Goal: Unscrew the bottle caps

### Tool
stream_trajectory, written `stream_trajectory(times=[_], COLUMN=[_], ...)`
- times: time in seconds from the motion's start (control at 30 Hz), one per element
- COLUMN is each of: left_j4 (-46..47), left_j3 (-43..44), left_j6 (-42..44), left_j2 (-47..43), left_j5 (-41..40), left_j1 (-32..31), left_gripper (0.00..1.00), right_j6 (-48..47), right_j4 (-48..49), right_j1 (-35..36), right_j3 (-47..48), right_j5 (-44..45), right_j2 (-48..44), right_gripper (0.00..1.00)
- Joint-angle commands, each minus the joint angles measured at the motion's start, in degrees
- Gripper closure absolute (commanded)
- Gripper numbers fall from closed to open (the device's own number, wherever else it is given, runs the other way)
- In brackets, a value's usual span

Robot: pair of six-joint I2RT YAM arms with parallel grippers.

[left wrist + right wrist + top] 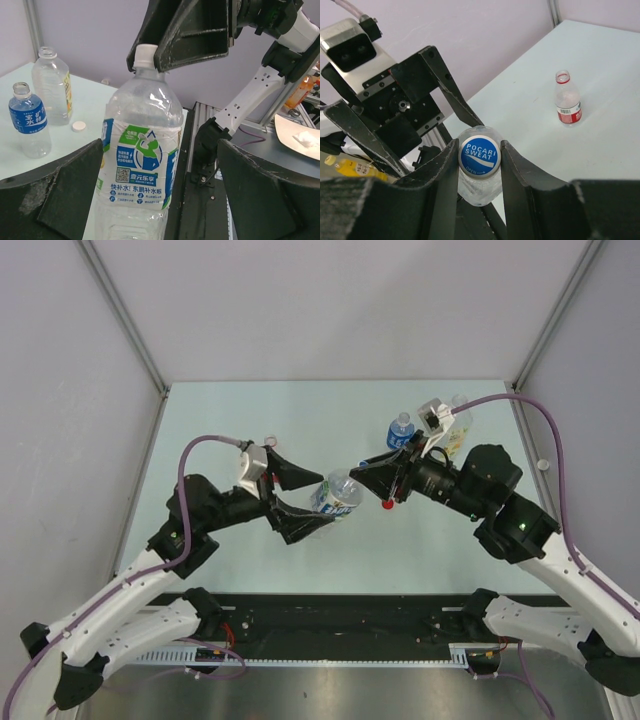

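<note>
A clear bottle point(140, 165) with a white, blue and green label stands between the fingers of my left gripper point(160, 150), which is open; the bottle leans by the left finger and a gap shows at the right finger point(270, 195). Its cap point(479, 157), white-sided with a blue printed top, is pinched in my right gripper point(479, 150), which is shut on it from above. From overhead, both grippers meet at this bottle point(338, 495) mid-table. A loose red cap point(387, 504) lies just below the right gripper point(362, 472).
A blue-labelled bottle point(27, 120) and a yellowish-labelled bottle point(52, 85) stand uncapped at the back right, with a loose white cap point(78, 126) beside them. A red-labelled bottle point(568, 100) stands uncapped behind the left arm.
</note>
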Motion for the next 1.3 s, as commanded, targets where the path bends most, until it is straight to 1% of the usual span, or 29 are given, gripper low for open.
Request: stream_trajectory(times=[0.0,0.23,0.4,0.57,0.63,0.67,0.73,0.77,0.83,0.87,0.93,0.97,1.03,1.07,1.1,1.17,1.2,1.23,1.27], left_j4=[2.3,1.5,1.1,3.3,4.0,4.3,5.0,5.1,4.6,4.5,4.1,3.9,3.6,3.4,3.2,2.7,2.4,1.2,0.2], left_j3=[-1.3,-2.4,-2.3,-2.9,-3.2,-3.7,-4.1,-4.4,-4.4,-4.4,-4.4,-4.4,-4.3,-4.3,-4.4,-4.5,-4.5,-4.2,-3.9], left_j6=[-1.0,0.4,1.6,1.3,1.1,1.1,1.1,1.2,1.6,1.7,2.0,2.2,2.5,2.7,3.1,3.6,4.3,5.0,5.8], left_j2=[-0.6,0.9,1.9,3.0,3.4,3.3,3.1,3.1,3.2,3.2,3.0,3.0,2.7,2.5,2.3,2.0,1.8,1.7,1.7], left_j5=[1.5,-0.1,-3.2,0.4,2.2,2.9,4.5,5.1,5.8,6.0,6.2,6.3,6.0,5.5,5.2,2.7,1.1,-0.5,-5.3], left_j1=[-0.3,-0.3,-0.3,-0.3,-0.3,-0.3,-0.3,-0.3,-0.3,-0.3,-0.3,-0.3,-0.3,-0.3,-0.3,-0.3,-0.5,-0.7,-1.4], left_gripper=[0.00,0.00,0.00,0.00,0.02,0.07,0.14,0.25,0.35,0.46,0.53,0.58,0.61,0.62,0.62,0.66,0.70,0.82,0.88], right_j6=[2.3,2.9,2.6,2.4,2.3,2.5,2.8,2.7,2.7,2.7,2.9,3.0,3.3,3.6,3.7,4.5,4.8,5.3,6.1], right_j4=[6.6,7.4,6.7,6.5,6.7,6.9,7.1,7.1,7.1,7.1,6.7,6.3,5.7,5.1,4.9,4.3,4.2,4.0,3.7], right_j1=[0.4,3.3,5.7,6.6,6.8,6.7,6.9,7.0,7.2,7.3,7.5,7.6,7.6,7.6,7.6,7.6,7.6,7.6,7.6], right_j3=[0.8,2.2,3.5,3.5,3.5,3.5,3.6,3.6,3.8,3.9,4.1,4.6,5.1,5.6,5.9,6.1,6.2,6.2,6.2], right_j5=[-0.1,-0.5,-0.2,0.4,0.5,0.2,-0.1,-0.2,-0.2,-0.2,-0.2,-0.1,0.6,1.9,3.0,6.5,7.9,11.0,11.4], right_j2=[0.7,1.6,1.1,0.7,0.7,0.7,0.8,0.9,1.1,1.1,1.3,1.3,0.9,0.7,0.5,-0.3,-0.6,-0.8,-1.1], right_gripper=[1.00,1.00,1.00,1.00,1.00,1.00,1.00,1.00,1.00,1.00,1.00,0.99,0.75,0.55,0.47,0.38,0.36,0.34,0.34])
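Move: The capped bottle hangs aslant from the right fingers, its middle about 4 cm left, 1 cm back and 8 cm below that hand. From the left hand, the bottle's middle is some 4 cm right, 3 cm ahead and 4 cm lower. The loose red cap on the table lies about 12 cm ahead and 16 cm right of the left hand, 19 cm down; the blue-label bottle stands some 11 cm farther out than the red cap. The bottle, still pinched by its blue-topped cap in the right fingers, is carried about 3 cm left and back into the open left gripper, which sinks roughly 3.5 cm and drifts about 1 cm right alongside the body. The left fingers then close to grip it round the label; only after that do the right fingers open off the cap, that hand starting to rise about 2 cm. ##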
